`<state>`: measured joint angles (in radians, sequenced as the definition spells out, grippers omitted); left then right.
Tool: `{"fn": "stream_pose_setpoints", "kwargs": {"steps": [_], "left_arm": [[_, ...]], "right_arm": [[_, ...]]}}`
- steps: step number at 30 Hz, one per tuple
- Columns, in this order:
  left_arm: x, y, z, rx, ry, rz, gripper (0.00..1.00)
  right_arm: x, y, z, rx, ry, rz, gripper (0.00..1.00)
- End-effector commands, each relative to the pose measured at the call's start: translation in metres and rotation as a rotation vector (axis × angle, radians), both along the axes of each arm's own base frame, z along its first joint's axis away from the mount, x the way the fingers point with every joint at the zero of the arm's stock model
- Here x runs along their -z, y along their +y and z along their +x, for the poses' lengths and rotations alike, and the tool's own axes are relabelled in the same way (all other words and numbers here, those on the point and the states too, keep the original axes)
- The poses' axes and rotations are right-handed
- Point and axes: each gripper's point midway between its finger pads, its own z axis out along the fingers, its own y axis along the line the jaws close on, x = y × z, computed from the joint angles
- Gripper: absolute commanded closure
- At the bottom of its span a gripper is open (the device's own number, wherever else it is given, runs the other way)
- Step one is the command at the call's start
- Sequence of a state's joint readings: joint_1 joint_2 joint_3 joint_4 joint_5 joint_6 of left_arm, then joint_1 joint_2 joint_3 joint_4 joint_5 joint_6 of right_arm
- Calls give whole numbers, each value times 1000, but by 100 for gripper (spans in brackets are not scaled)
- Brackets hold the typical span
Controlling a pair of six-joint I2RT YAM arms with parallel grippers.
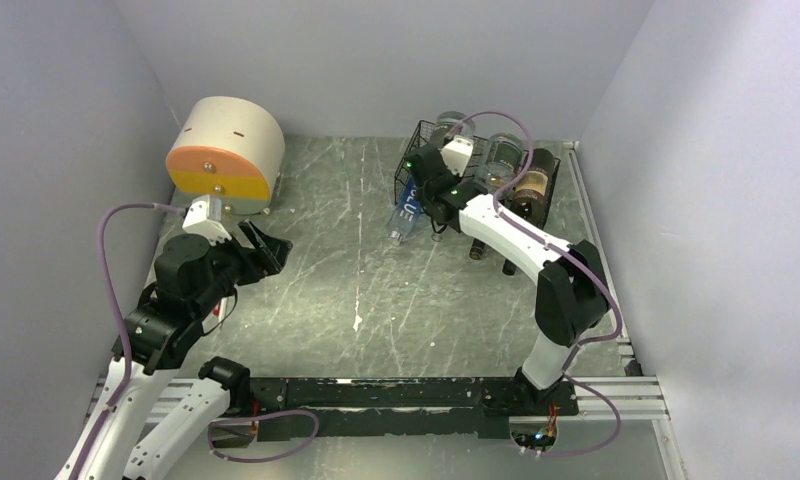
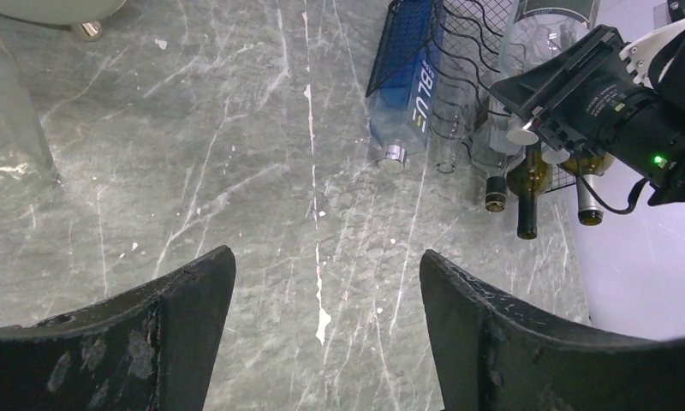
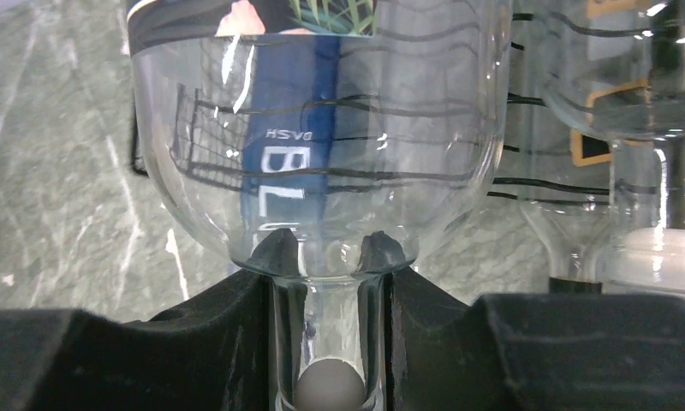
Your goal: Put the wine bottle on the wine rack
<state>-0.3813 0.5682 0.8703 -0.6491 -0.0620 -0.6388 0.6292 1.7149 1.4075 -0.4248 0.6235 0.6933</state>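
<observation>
The black wire wine rack (image 1: 423, 133) stands at the back right and holds several bottles lying down. My right gripper (image 1: 439, 188) is at its front, shut on the neck of a clear glass wine bottle (image 3: 322, 128) whose body is above the rack; in the right wrist view both fingers (image 3: 275, 248) press the neck just under the shoulder. A blue bottle (image 1: 407, 206) lies in the rack's left slot, seen through the glass. My left gripper (image 1: 266, 248) is open and empty over the left of the table, far from the rack (image 2: 472, 43).
A clear bottle (image 1: 504, 155) and a dark bottle (image 1: 536, 180) lie in the right slots, necks sticking out front (image 2: 527, 184). A cream, orange and yellow drum (image 1: 224, 155) stands at the back left. A clear glass object (image 2: 9, 128) is at the left.
</observation>
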Motion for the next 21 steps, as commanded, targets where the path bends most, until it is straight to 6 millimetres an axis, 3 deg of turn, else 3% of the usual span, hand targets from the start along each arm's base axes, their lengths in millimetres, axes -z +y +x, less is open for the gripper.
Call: {"fn": "stream_pose_setpoints", "kwargs": {"steps": [1,6,12,14,21], "left_arm": [[0,-5,-4,43,0,2,17],[2,-7,-3,49,11,8,17],[1,-9,-2,55,9,0,18],[1,-9,-2,54,11,2,17],[1,-9,0,56,14,6,18]], "right_arm": [[-66,-27,36,174,-204,100,100],[-52,-35,47,141,-164,121,100],[-36,-27,52,77,-102,131,100],[-32,-39,57,96,-93,141,94],[-22,-47,61,87,-57,152,77]]}}
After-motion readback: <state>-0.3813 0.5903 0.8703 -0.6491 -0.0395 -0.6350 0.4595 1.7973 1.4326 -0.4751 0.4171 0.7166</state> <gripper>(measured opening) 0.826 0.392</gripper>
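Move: The right hand, holding a clear bottle by its neck, is bound for the gap on the wine rack between the blue bottle and the upper clear bottle. The gap's middle is roughly 5 cm ahead, 5 cm right and 8 cm below. From this hand the blue bottle lies about 3 cm left, nearly level fore and aft, 12 cm down; the upper clear bottle is some 11 cm right, 3 cm ahead. From the idle left hand the gap is roughly 24 cm ahead and 33 cm right, below it. Keeping its grip on the neck, the right hand swings the clear bottle about 4 cm to the right, away from above the blue bottle and in beside the upper clear bottle, already sinking and edging forward some 2 cm on the way. The sideways travel then stops and it lowers on into the gap, about 4 cm down in all, while the wrist tips some 10 degrees further down; the fingers stay closed around the glass. ##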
